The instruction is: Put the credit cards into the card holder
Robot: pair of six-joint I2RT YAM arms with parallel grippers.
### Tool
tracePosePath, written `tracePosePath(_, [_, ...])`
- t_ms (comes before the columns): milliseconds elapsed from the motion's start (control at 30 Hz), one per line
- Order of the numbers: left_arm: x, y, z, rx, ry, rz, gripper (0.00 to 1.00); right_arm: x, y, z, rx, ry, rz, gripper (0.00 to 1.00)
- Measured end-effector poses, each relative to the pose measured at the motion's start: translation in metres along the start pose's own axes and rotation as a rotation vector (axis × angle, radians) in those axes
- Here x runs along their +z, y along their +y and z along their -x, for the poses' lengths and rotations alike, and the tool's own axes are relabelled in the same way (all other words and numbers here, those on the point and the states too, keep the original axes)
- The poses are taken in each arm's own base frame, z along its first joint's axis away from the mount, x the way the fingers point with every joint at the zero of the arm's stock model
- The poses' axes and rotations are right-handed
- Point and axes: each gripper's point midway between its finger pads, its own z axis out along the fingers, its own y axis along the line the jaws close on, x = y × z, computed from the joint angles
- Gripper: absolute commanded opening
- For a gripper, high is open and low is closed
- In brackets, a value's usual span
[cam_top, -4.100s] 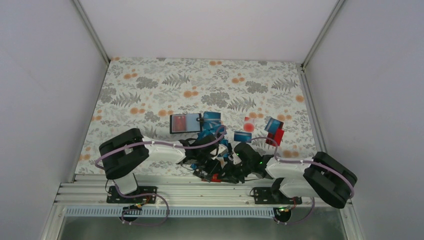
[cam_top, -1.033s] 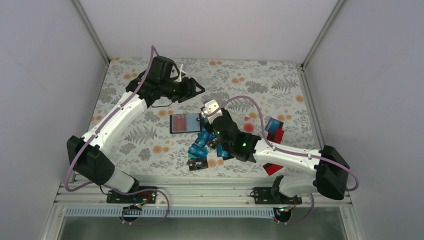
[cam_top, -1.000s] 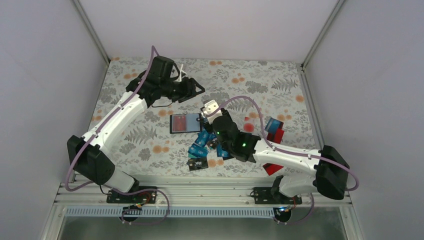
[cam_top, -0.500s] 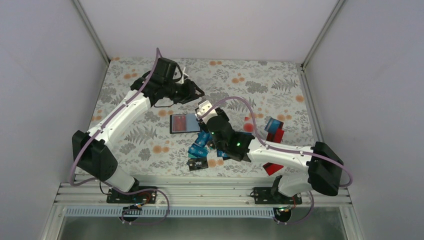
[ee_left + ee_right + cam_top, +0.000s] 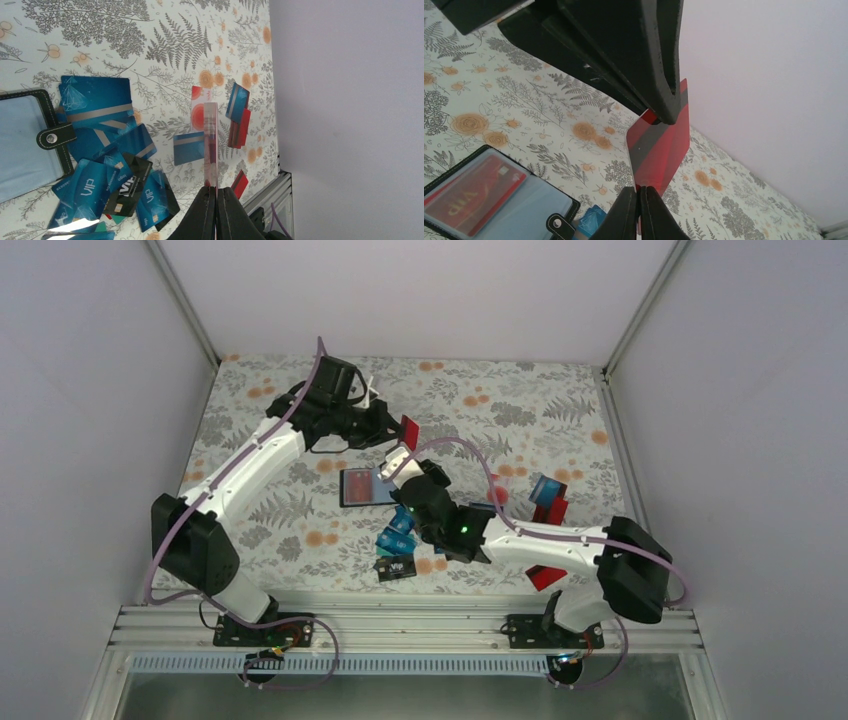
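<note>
A red credit card (image 5: 659, 145) with a dark stripe hangs in the air, held at both ends. My right gripper (image 5: 639, 190) is shut on its lower corner, and my left gripper (image 5: 216, 189) is shut on its upper edge. The left wrist view shows this card (image 5: 210, 145) edge-on. From above, the card (image 5: 408, 430) sits behind the open card holder (image 5: 345, 487), with the left gripper (image 5: 392, 430) beside it and the right gripper (image 5: 398, 458) just below. The card holder (image 5: 536, 205) lies flat with one red card in a slot. Several blue and black credit cards (image 5: 400, 532) are piled in front of it.
More cards lie to the right: a blue and red cluster (image 5: 548, 497), a blue one (image 5: 189, 148), a red-and-white one (image 5: 199, 107) and a red one (image 5: 540, 577) near the right base. A black VIP card (image 5: 395, 568) lies near the front. White walls enclose the floral mat.
The right arm carried the red card left and back towards the left gripper. The left gripper, open before, has shut on the card's upper edge.
</note>
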Motion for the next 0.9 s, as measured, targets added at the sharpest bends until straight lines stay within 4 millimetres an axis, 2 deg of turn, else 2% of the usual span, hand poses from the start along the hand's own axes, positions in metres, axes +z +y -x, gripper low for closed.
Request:
tracePosePath(167, [0.001,0.002,0.001,-0.003,-0.001,0.003,0.02,0.002,0.004,0.002,0.014,0.002,0.006,0.37])
tracePosePath(400, [0.005,0.011,0.002,-0.003,-0.017,0.012,0.02,-0.002,0.006,0.005,0.09,-0.001,0.067,0.57])
tracePosePath(533, [0.003,0.025,0.002,-0.007,-0.047,0.045,0.02,-0.005,-0.012,0.012,0.195,-0.008,0.094,0.63])
tracePosePath(667, [-0.01,0.036,0.007,0.024,-0.124,0.084,0.02,-0.002,-0.038,0.011,0.333,0.003,0.115,0.65])
tracePosePath(767, [-0.025,0.045,0.01,0.068,-0.201,0.119,0.02,0.005,-0.055,0.003,0.444,0.035,0.142,0.65])
tracePosePath(900, [-0.039,0.067,0.01,0.104,-0.283,0.175,0.02,0.015,-0.063,-0.013,0.552,0.096,0.196,0.63])
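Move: The red card is clamped in both my grippers. From my left hand, the open card holder I am taking it to lies some 7 cm to the left, about 3 cm back and 20 cm below. The blue striped cards lie about 5 cm to the right, 2 cm back; the VIP card pile is roughly 12 cm back, straight in line. From my right hand, the holder is about 8 cm left, 2 cm ahead and 18 cm below, and the red card's middle some 4 cm ahead, 2 cm higher. My right fingers open wide and let go of the red card's near end while my left hand keeps its pinch and sinks slightly. Then my hands part: my left carries the card about 7 cm left over the holder, turning some 20 degrees, while my right swings away about 6 cm to the right and 4 cm forward, rolling its left side up and tipping its fingers down. ##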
